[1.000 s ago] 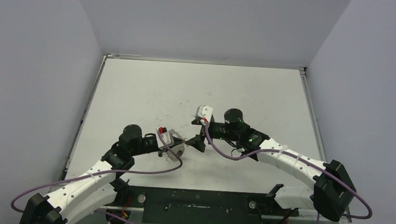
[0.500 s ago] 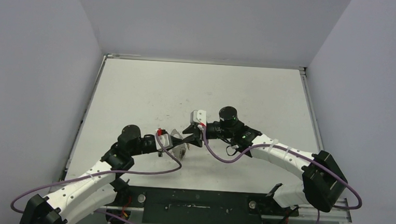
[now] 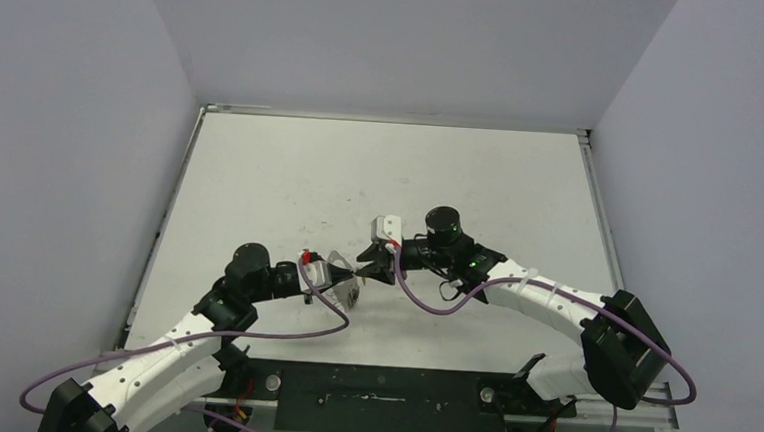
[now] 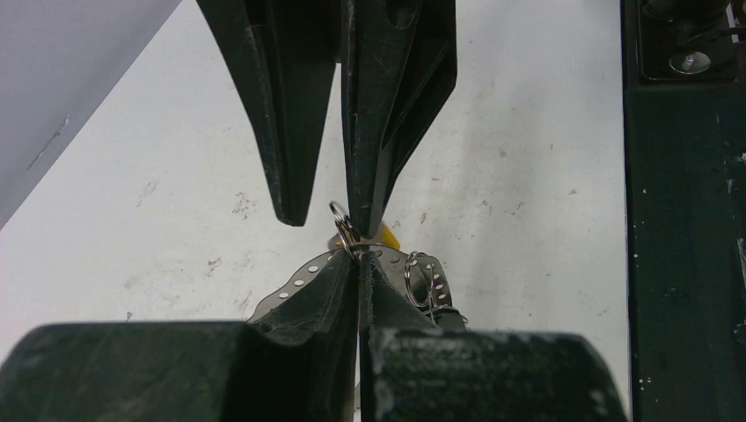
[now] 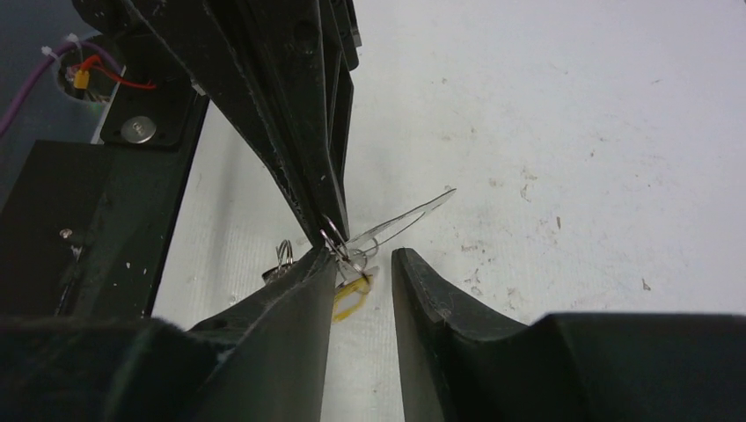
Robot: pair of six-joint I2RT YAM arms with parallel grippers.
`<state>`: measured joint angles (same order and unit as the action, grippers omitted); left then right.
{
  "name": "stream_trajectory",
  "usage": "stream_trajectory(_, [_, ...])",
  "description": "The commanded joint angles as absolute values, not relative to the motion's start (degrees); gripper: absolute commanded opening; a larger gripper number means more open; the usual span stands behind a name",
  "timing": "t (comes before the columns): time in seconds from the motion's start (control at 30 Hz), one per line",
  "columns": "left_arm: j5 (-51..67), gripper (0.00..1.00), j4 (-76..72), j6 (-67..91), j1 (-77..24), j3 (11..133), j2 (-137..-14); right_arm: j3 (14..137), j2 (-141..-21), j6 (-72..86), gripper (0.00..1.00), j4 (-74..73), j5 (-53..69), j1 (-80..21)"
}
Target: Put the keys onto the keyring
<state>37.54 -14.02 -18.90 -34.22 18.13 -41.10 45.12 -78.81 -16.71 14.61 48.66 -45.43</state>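
Observation:
My left gripper point(image 4: 358, 259) is shut on the keyring point(image 4: 299, 274), a thin silvery piece with a row of small holes, held edge-up well above the table. A small split ring point(image 4: 341, 220) sticks up at the pinch point. A yellow-headed key point(image 5: 350, 297) hangs from it. My right gripper point(image 5: 365, 264) meets the left one tip to tip. Its jaws stand a narrow gap apart, with the yellow key in that gap beside the left finger point(image 5: 295, 325). More small rings point(image 4: 420, 281) hang off the keyring. In the top view both grippers point(image 3: 359, 273) touch at mid-table.
The black base plate point(image 3: 377, 401) point(image 4: 686, 220) runs along the near edge. Purple cables point(image 3: 423, 294) loop off both wrists. The white table point(image 3: 361, 165) is scuffed and walled on three sides.
The right gripper has moved slightly down at the left gripper's tip and narrowed its jaws. The left gripper has stayed shut on the keyring, shifting only slightly.

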Motion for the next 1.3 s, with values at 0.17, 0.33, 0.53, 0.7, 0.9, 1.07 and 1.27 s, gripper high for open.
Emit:
stream_trajectory(0.17, [38.9,0.00,-18.6,-19.1,-34.7,18.5,-41.3,45.5,-78.9,-18.8,0.05,16.1,53.5,-45.1])
stream_trajectory(0.33, [38.8,0.00,-18.8,-18.2,-34.6,18.2,-41.3,45.3,-78.7,-17.5,0.00,17.8,54.6,-45.1])
stream_trajectory(0.53, [36.5,0.08,-19.3,-15.9,-34.7,18.6,-41.8,45.1,-78.0,-16.4,0.00,16.5,52.1,-45.1])
stream_trajectory(0.7, [35.6,0.37,-17.7,-14.1,-34.5,20.4,-42.5,46.5,-77.0,-15.2,0.00,12.5,48.5,-45.0])
stream_trajectory(0.9, [35.1,0.58,-16.6,-12.4,-32.6,25.1,-46.0,48.5,-76.8,-12.8,0.00,9.9,41.4,-45.1])
stream_trajectory(1.07, [36.1,0.60,-20.3,-8.9,-29.9,28.8,-52.7,50.9,-77.5,-12.9,0.00,7.3,35.6,-45.0])
stream_trajectory(1.27, [39.8,0.61,-33.9,-0.4,-26.4,29.8,-61.8,54.8,-79.7,-15.9,0.00,1.0,29.4,-44.6])
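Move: The keyring stands in the left hand's shut fingertips, and for the right hand it lies about 1 cm back and 1 cm left, level between its half-open fingers. From the left hand, the perforated plate hangs about 2 cm back, 2 cm left and 6 cm lower. The yellow tag is roughly 2 cm right, level fore-and-aft, 4 cm down; the black fob is about 5 cm back, 1 cm right and 5 cm down. The right fingers close on the keyring beside the left fingertips, easing back about 1 cm as they pinch. Only then does the left hand open wide, let go and swing forward some 6 cm and up a little, while the right, keeping its pinch, dips slightly and carries forward about 5 cm, turning some 15 degrees clockwise. ##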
